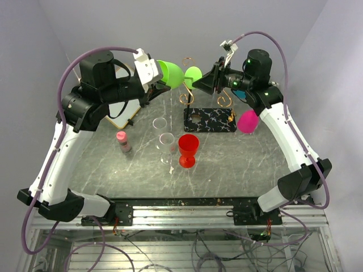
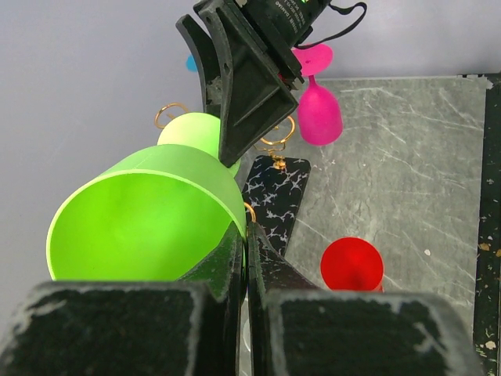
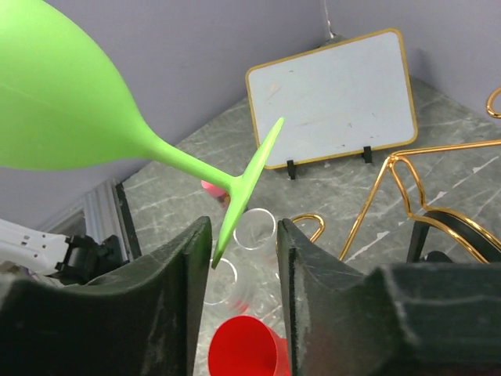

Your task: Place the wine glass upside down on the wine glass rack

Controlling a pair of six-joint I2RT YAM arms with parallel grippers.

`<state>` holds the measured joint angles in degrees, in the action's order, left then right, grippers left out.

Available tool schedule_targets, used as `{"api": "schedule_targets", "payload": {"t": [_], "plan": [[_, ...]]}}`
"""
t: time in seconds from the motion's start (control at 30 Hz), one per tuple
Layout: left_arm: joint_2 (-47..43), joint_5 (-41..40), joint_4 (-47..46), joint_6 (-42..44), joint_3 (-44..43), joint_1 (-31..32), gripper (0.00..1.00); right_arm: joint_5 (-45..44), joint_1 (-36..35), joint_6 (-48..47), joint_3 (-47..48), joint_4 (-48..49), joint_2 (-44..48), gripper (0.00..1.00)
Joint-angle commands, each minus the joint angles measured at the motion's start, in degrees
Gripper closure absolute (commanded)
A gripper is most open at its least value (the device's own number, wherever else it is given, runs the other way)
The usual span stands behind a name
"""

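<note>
The green wine glass (image 1: 171, 73) is held on its side in the air, in front of the wine glass rack (image 1: 209, 120), a gold wire stand on a black white-veined base. My left gripper (image 1: 157, 79) is shut on the glass's rim; in the left wrist view the fingers (image 2: 235, 258) pinch the bowl wall (image 2: 149, 219). My right gripper (image 1: 199, 84) is open, its jaws either side of the glass's foot (image 3: 244, 188), whose lower edge lies close to the left finger (image 3: 188, 266). A pink wine glass (image 1: 248, 120) hangs upside down on the rack's right arm.
A red wine glass (image 1: 188, 148) stands upright in front of the rack, with two clear glasses (image 1: 167, 140) and a pink-capped bottle (image 1: 122, 141) to its left. A white gold-edged board (image 3: 333, 98) stands at the back left. Gold scroll arms (image 3: 391, 188) lie just behind my right gripper.
</note>
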<state>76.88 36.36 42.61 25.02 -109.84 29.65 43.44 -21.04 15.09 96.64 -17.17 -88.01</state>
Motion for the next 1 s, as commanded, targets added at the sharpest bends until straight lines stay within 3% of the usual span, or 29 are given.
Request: {"api": "schedule_targets", "payload": {"t": [0.0,0.27,0.4,0.53,0.73,0.87,0.97], "plan": [[0.02,-0.74,-3.17,-0.29,-0.15,-0.56,0.93,1.46,-0.2,4.2,1.39,3.49,-0.54,0.65],[-0.15,-0.65,-3.23,-0.16,0.67,-0.56,0.93,0.67,-0.15,6.62,1.18,4.64,-1.09,0.85],[-0.24,-0.28,-3.53,-0.87,1.15,-0.56,0.9,-0.56,-0.06,7.25,1.47,4.46,-1.37,1.0],[-0.41,0.94,-3.94,-1.71,1.76,-0.57,0.85,-2.82,0.76,6.52,2.28,3.55,-1.28,1.0],[-1.31,1.29,-3.31,-1.06,2.98,-0.56,0.6,-3.84,2.82,5.61,2.24,3.56,-0.95,1.0],[-2.51,-0.23,-2.38,-0.47,3.68,-0.6,0.37,-5.91,4.56,2.75,2.49,2.64,-0.36,1.0],[-3.64,-1.43,-1.44,0.27,4.37,-0.81,0.28,-8.96,6.07,-0.32,2.89,2.35,0.06,1.0]]}}
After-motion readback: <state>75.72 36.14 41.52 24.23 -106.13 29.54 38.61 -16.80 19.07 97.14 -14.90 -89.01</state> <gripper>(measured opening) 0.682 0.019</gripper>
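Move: The green wine glass hangs sideways between the hands. Its foot stands between the right hand's open fingers, and its middle is about 4 cm left, 3 cm back and 3 cm above that hand. From the right hand, the wine glass rack's middle is some 3 cm ahead, 5 cm right and 15 cm below; the red glass is roughly 16 cm back, 4 cm left and 22 cm below. For the left hand, already pinching the rim, the glass's middle is about 5 cm right and 4 cm ahead. Nearly in place at first, the right hand shuts its fingers on the edge of the glass's foot, rising barely a centimetre; the left then lets go of the rim, opening well out and sinking about 1.5 cm. With the foot pinched, the right hand draws the glass forward and to the right, away from the left fingers, some 5 cm in all, turning roughly 10 degrees clockwise. ##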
